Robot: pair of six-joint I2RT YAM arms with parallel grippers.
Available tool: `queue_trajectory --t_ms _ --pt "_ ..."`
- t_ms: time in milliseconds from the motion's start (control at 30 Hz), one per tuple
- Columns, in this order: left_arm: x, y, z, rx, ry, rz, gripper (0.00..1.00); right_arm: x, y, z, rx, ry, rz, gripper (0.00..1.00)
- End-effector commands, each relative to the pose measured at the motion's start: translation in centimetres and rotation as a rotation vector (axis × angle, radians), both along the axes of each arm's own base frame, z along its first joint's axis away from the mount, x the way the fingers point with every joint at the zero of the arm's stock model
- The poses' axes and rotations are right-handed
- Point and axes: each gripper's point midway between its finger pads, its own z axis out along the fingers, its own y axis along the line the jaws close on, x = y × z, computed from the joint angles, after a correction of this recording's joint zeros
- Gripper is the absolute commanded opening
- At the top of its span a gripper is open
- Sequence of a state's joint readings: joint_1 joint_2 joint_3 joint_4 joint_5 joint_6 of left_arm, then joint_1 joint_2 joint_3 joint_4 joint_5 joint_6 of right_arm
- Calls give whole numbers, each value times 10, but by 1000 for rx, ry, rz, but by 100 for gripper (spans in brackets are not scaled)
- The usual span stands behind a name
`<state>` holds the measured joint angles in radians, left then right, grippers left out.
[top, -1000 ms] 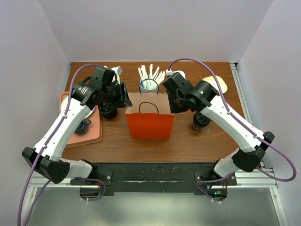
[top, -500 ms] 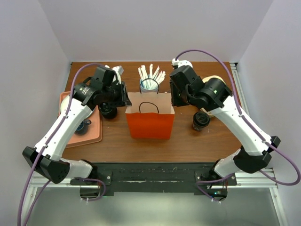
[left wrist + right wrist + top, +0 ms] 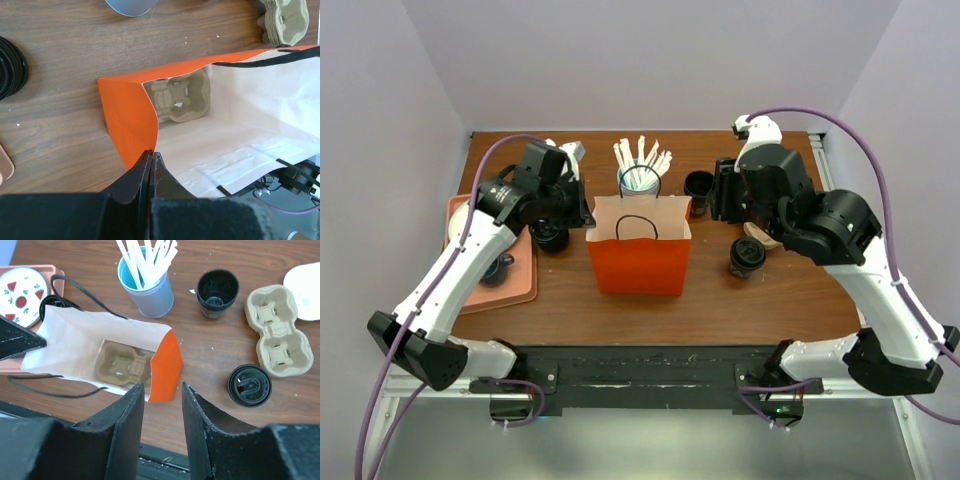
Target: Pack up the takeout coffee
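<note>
The takeout coffee (image 3: 747, 257), a small dark cup with a round black lid (image 3: 249, 385), stands on the table right of the orange paper bag (image 3: 638, 262). The bag stands open with a cardboard cup carrier (image 3: 122, 367) lying on its floor (image 3: 180, 95). My left gripper (image 3: 586, 214) is shut on the bag's left rim (image 3: 150, 156), with orange paper pinched between its fingers. Above the table by the bag's right edge, my right gripper (image 3: 724, 196) hangs open (image 3: 162, 387) with nothing in it. It touches neither the bag nor the coffee.
A blue straw holder (image 3: 638, 180) stands behind the bag. An open all-black cup (image 3: 217, 290) and a second cardboard carrier (image 3: 277, 337) sit at the back right. At the left are a pink tray (image 3: 520, 285) and a stack of black lids.
The right gripper left the bag's right edge, opened wider and rose back to the right. The left gripper closed on the bag's left rim.
</note>
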<state>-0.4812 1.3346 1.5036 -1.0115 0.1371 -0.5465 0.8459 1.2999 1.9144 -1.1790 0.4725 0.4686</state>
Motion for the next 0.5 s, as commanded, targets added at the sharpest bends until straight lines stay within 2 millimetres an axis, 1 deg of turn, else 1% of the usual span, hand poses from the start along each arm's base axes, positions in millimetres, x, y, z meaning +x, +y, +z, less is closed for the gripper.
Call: queue_trajectory --t_ms 0,33,67,100,133,200,233,267,300,333,367,400,467 --pt "-8 4 12 1 -11 -2 2 1 4 0 2 -33 31 41" --pt "-5 10 12 33 -7 31 22 0 4 -3 1 -28 41 41" --pt "0 10 16 44 -7 46 31 -1 5 -10 -7 -16 48 41" --pt "-1 14 14 64 7 63 37 -2 5 -10 -2 -18 54 41" --pt "3 17 14 84 2 80 41 -2 4 -12 -4 -16 50 40" --pt "12 15 20 89 -15 80 43 -3 3 -15 -13 -8 43 40" --pt "16 15 21 98 -28 82 43 -2 2 -16 -21 -5 34 40" --pt "17 15 19 101 -31 80 43 -1 0 -14 -26 -10 28 40" --pt "23 17 18 115 -51 98 43 0 0 -18 -51 7 22 40" --pt "25 17 16 118 -51 98 42 2 -3 -11 -50 -5 7 39" --pt "28 15 16 114 -57 96 41 2 -4 -10 -54 -1 0 39" --pt "29 13 17 107 -59 90 39 2 -5 -12 -67 6 -2 38" --pt "34 13 12 116 -66 92 38 3 -6 -17 -81 11 -7 38"
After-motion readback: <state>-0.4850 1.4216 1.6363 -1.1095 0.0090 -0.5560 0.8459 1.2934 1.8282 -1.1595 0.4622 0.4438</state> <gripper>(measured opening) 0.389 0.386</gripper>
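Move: The orange bag stands open, its left rim pinched in the left fingers; its middle is some 11 cm to that hand's right, level with it in reach and about 11 cm below. The black lids lie about 9 cm ahead and 12 cm to its left, the straw cup roughly 18 cm ahead and 11 cm to its right. From the right hand, the bag's middle is around 18 cm left, 2 cm ahead and well below; the lidded coffee cup sits about 4 cm ahead and 10 cm right. The bag's left rim is let go: the left fingers, shut on it at first, open to about two fifths, and the hand eases some 2 cm forward and a little less to the left, rolling about 5 degrees with its left side rising, the rim now loose by the fingertips. The right hand, empty and part open, sinks about 2.5 cm in the air to the right of the bag. ##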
